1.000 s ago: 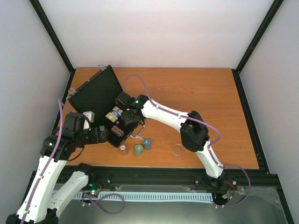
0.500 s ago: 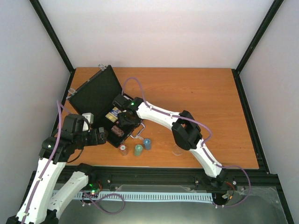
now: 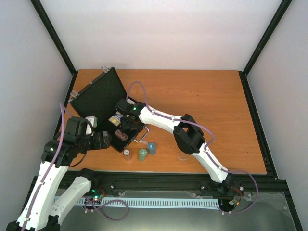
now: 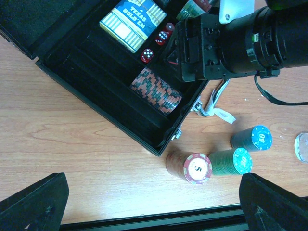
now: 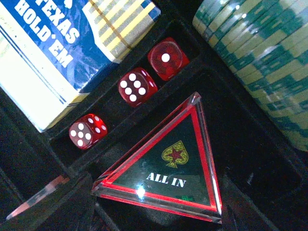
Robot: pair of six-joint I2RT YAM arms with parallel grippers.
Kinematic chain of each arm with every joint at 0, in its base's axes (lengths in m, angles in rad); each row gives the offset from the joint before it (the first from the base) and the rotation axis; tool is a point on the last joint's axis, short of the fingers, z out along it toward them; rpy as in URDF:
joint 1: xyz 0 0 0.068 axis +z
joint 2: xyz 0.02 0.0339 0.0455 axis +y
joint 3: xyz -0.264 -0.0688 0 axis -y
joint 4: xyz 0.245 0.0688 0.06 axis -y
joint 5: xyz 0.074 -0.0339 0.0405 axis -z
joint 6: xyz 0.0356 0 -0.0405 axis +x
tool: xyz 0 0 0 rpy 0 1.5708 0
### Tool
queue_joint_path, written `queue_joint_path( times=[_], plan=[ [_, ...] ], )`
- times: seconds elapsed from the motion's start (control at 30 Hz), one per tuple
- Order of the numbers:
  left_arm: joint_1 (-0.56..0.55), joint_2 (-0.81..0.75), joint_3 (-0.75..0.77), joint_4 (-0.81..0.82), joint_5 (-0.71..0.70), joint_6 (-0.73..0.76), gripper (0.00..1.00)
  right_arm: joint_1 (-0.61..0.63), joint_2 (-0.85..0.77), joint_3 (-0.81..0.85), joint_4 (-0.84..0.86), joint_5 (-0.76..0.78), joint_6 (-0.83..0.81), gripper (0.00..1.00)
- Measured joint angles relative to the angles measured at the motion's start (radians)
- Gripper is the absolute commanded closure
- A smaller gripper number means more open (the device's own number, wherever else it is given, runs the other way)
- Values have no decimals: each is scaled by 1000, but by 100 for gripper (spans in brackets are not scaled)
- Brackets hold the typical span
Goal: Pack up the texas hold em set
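Note:
The black case (image 3: 98, 94) lies open at the table's left, lid flat. Its tray (image 4: 91, 72) holds a card deck (image 4: 131, 24), red dice (image 4: 156, 41) and a row of red chips (image 4: 156, 89). My right gripper (image 3: 127, 126) hangs low over the tray, shut on the black "ALL IN" triangle (image 5: 175, 163), beside three dice (image 5: 137, 86) and green-white chips (image 5: 264, 57); its fingers are hard to make out against the dark lining. A red chip stack (image 4: 190, 167), a green one (image 4: 231, 162) and a blue one (image 4: 252, 138) lie on the table. My left gripper (image 4: 154, 211) is open, holding nothing.
The clear disc (image 3: 182, 154) lies right of the chip stacks, partly under the right arm's elbow (image 3: 185, 134). The case's silver handle (image 4: 211, 103) sticks out toward the stacks. The table's front rail (image 4: 144, 224) runs just below them.
The right arm's elbow has swung left and its gripper has shifted a little left over the tray. The left arm has not moved.

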Motion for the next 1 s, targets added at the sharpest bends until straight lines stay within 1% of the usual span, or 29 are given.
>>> queue_joint_path(
  times=[0.07,0.2,0.27,0.37,0.6,0.77,0.87,1.0],
  plan=[
    [0,6,0,0,3,0,0,0,9,4,5,-3,6,24],
    [0,14,0,0,7,0,0,0,12,13,9,-15,21,19],
    [0,17,0,0,7,0,0,0,12,16,7,-20,24,13],
    [0,19,0,1,8,0,0,0,12,20,6,-23,24,9],
    [0,20,0,1,8,0,0,1,10,24,5,-21,-4,7],
    [0,22,0,1,7,0,0,1,-11,24,11,-36,-60,0],
    [0,30,0,1,6,0,0,1,-31,24,12,-43,-89,0],
    [0,42,0,1,2,0,0,1,-80,-10,3,18,-120,0]
  ],
)
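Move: The right hand already holds the ALL IN triangle down in the open case; its compartment lies right under the fingers, about 1 cm lower. From this hand the dice row lies some 3 cm ahead and 2 to the left, the card box about 4 ahead and 6 left, the brown chips roughly 4 back and 4 left, and the green chips 5 ahead and 4 right. From the left hand that compartment is about 14 cm ahead, 9 right and 16 below. Almost in place, with barely a centimetre of drift to the left, the right hand opens its fingers from their grip on the ALL IN triangle to fully wide, letting go of it in the case. Only then does it rise straight off it, slowly at first and then faster, some 4 cm, the wrist turning slightly counter-clockwise. ##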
